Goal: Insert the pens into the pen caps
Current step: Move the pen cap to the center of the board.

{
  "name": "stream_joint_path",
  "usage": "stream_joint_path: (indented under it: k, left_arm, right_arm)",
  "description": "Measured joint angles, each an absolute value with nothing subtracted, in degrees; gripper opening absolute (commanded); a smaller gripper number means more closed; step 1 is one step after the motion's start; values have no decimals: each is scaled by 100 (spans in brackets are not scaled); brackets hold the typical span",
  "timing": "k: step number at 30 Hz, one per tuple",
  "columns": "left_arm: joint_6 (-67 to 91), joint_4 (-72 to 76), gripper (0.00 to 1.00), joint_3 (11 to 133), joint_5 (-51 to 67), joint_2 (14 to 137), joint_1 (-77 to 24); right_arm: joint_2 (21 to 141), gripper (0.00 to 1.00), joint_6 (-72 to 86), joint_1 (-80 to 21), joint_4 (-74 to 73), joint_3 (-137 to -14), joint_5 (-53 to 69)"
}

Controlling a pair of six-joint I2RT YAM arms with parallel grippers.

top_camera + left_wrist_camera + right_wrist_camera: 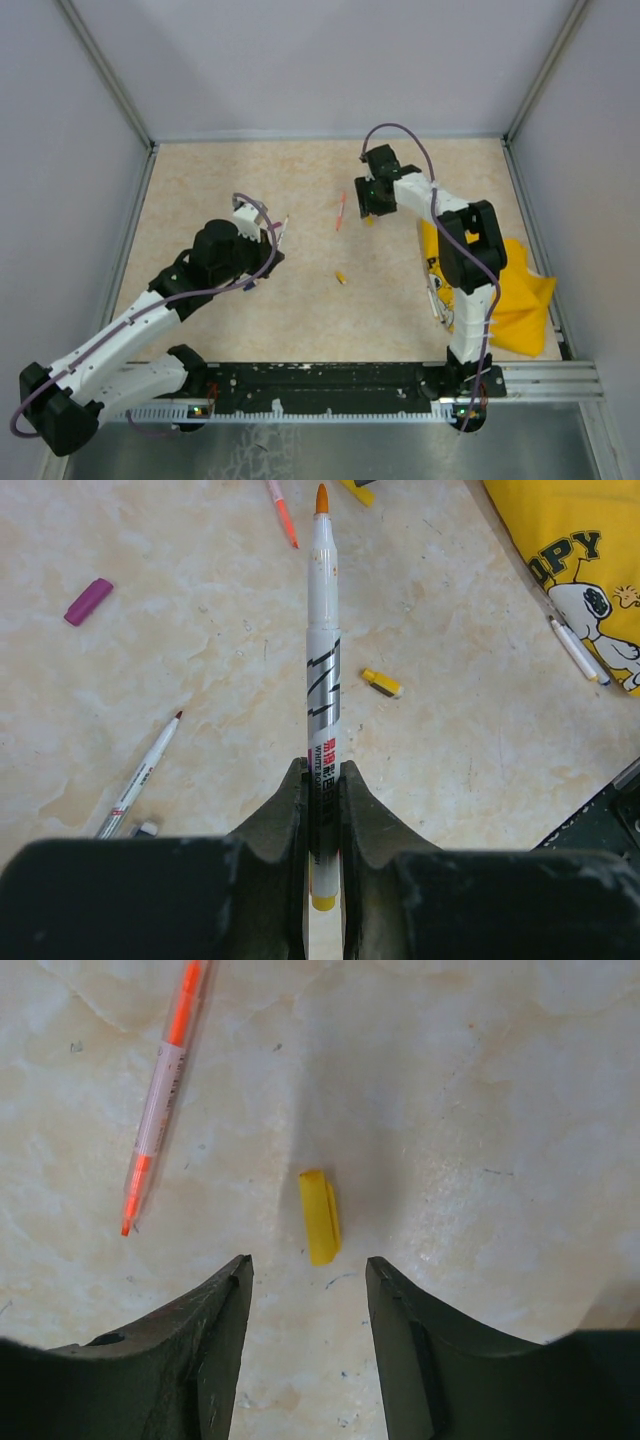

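My left gripper (322, 772) is shut on a white pen (323, 660) with an orange tip and a yellow end; the pen points forward, away from the jaws, held above the table. In the top view this gripper (272, 236) is left of centre. My right gripper (308, 1265) stands open just above the table, with a yellow pen cap (320, 1215) lying a little ahead of its fingertips and nothing between them. An orange-pink pen (160, 1110) lies to the cap's left. A second yellow cap (382, 683), a purple cap (88, 600) and a red-tipped white pen (140, 775) lie on the table.
A yellow cartoon-print cloth (505, 290) lies at the right, beside the right arm, with white pens (575, 650) on the table beside it. A small dark cap (145, 829) lies by the red-tipped pen. Walls close the table (250, 180) on three sides.
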State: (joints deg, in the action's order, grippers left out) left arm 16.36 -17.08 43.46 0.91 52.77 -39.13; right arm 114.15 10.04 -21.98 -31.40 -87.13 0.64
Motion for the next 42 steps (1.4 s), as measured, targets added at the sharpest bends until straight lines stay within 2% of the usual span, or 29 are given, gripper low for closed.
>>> stream_joint_path:
  k: [14, 28, 32, 36, 42]
  left_arm:
    - [1472, -1925, 0, 4412, -60, 5301, -3885]
    - [1402, -2169, 0, 4414, -410, 5050, -3885]
    - [1389, -2182, 0, 4412, -440, 4928, -3885]
    - [1380, -2178, 0, 4412, -438, 4805, -3885]
    - [1378, -2169, 0, 4412, -427, 4799, -3885]
  right_arm:
    - [12154, 41, 631, -2198, -3422, -9266, -32]
    - [12156, 21, 504, -2272, -3592, -9264, -115]
    - [12156, 10, 493, -2290, -3625, -9262, -150]
    - [12156, 4, 469, -2290, -3629, -9262, -169]
    - [11994, 1, 467, -2290, -3562, -9019, -187]
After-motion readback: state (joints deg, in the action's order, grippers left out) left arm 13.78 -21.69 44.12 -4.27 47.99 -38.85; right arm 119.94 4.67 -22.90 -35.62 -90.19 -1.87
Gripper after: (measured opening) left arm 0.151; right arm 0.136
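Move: The yellow pen cap to be taken lies almost under the right hand's open fingers, about 1 cm ahead and 4 cm below. At that same depth, the orange pen is some 3 cm ahead and 8 cm left of the right hand, and the second yellow cap about 18 cm back and 8 cm left. From the raised left hand, which already holds the uncapped pen, the first cap lies roughly 20 cm ahead, 21 cm right and 18 cm below. The right hand's half-open fingers come to pinch the near end of the yellow cap: the hand sinks about 3.5 cm, easing forward a centimetre and then back again, and the fingers shut on the cap once it is down. The left hand keeps its pen and drifts some 2.5 cm left, rising about 1 cm after a slight dip. ##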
